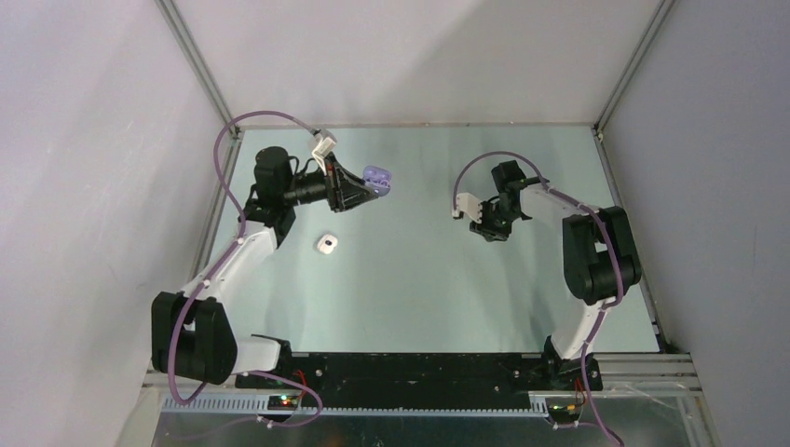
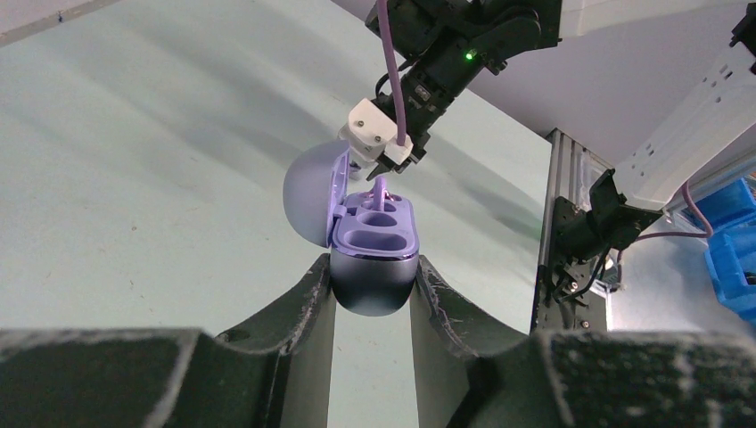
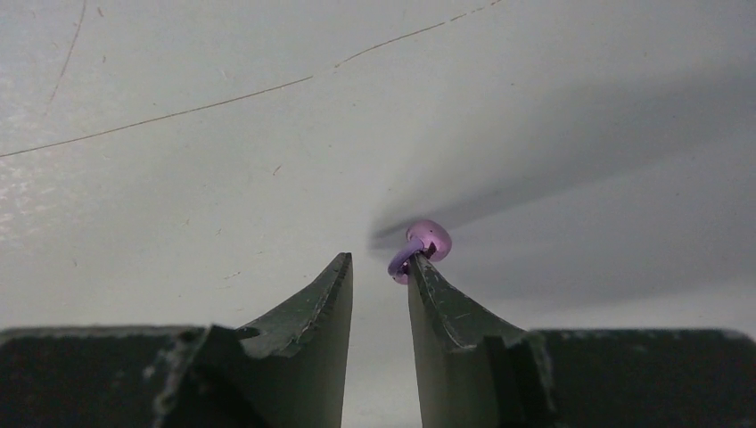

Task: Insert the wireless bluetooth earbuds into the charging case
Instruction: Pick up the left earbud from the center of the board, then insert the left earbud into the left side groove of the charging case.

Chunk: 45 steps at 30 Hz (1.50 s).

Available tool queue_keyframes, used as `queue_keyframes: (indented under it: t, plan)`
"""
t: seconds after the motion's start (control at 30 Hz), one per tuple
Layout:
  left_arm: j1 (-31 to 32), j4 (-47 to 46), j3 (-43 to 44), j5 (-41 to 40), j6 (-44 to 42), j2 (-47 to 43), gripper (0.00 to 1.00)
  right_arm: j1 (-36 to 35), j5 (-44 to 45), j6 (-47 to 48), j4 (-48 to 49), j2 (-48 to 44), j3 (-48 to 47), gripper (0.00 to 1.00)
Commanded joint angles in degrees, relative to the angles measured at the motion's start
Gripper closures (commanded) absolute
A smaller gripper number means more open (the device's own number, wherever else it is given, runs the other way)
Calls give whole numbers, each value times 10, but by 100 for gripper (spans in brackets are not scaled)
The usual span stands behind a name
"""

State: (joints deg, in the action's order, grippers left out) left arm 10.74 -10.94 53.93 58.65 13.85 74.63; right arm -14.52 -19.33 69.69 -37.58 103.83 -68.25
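The purple charging case [image 2: 374,259] has its lid open to the left, and its near socket is empty. My left gripper [image 2: 373,267] is shut on the case's lower body and holds it above the table at the back left [image 1: 375,179]. A purple earbud [image 3: 428,239] lies against the tip of my right gripper's right finger, outside the gap. That gripper [image 3: 381,259] is open a little with nothing between its fingers, and it points down at mid-table [image 1: 491,230]. A purple piece [image 2: 381,189] shows at the case's far rim. I cannot tell whether it is in the case.
A small white case [image 1: 326,244] lies on the green table surface [image 1: 419,298], in front of my left arm. Grey enclosure walls and metal posts [image 1: 197,56] ring the table. Blue bins [image 2: 733,241] stand beyond the front edge.
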Motion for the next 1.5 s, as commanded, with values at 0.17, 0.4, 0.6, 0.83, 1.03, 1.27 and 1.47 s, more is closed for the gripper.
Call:
queue_keyframes:
  t: [0.17,0.4,0.6,0.83,1.03,1.27,1.47]
  plan:
    - [-1,-6,28,-7,-14,5,100,-1,54,-41,90,5,-8,80]
    - [-2,-7,32,-5,-13,10,100,3,43,-58,79,-27,-9,99]
    - [-1,-35,26,17,-16,15,100,3,-78,-89,-52,-99,-79,100]
    - [2,-64,38,57,-52,43,100,-38,-276,-234,-181,-123,-278,100]
    - [24,37,93,72,-178,58,100,-101,-317,-361,-107,-135,-344,100]
    - [48,116,129,67,-283,45,100,-153,-357,-457,-21,-134,-375,100]
    - [56,237,159,64,-388,32,100,-183,-343,-479,37,-130,-370,100]
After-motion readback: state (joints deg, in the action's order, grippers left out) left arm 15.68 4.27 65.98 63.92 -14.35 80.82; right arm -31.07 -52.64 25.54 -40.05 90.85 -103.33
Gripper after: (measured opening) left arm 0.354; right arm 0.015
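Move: The left earbud I'm after lies on the board about 3 cm ahead of my slightly open right hand and a centimetre or so below its tips, neither left nor right. The open purple case, gripped in my left hand, is some 28 cm to my right hand's left, 4 cm nearer and 25 cm up; the white case lies level with it, about 40 cm left, on the board. From my left hand, the earbud is about 8 cm ahead, 29 cm right and 25 cm down. I slide my right hand forward about 3 cm over the board and shut the fingers on the earbud's stem, then swing it fast up some 33 cm, left about 20 and back towards the open case, rolling about 50 degrees until the fingers point left. My left hand keeps its grip on the case and brings it some 3 cm right to meet it, turning clockwise and tilting. ##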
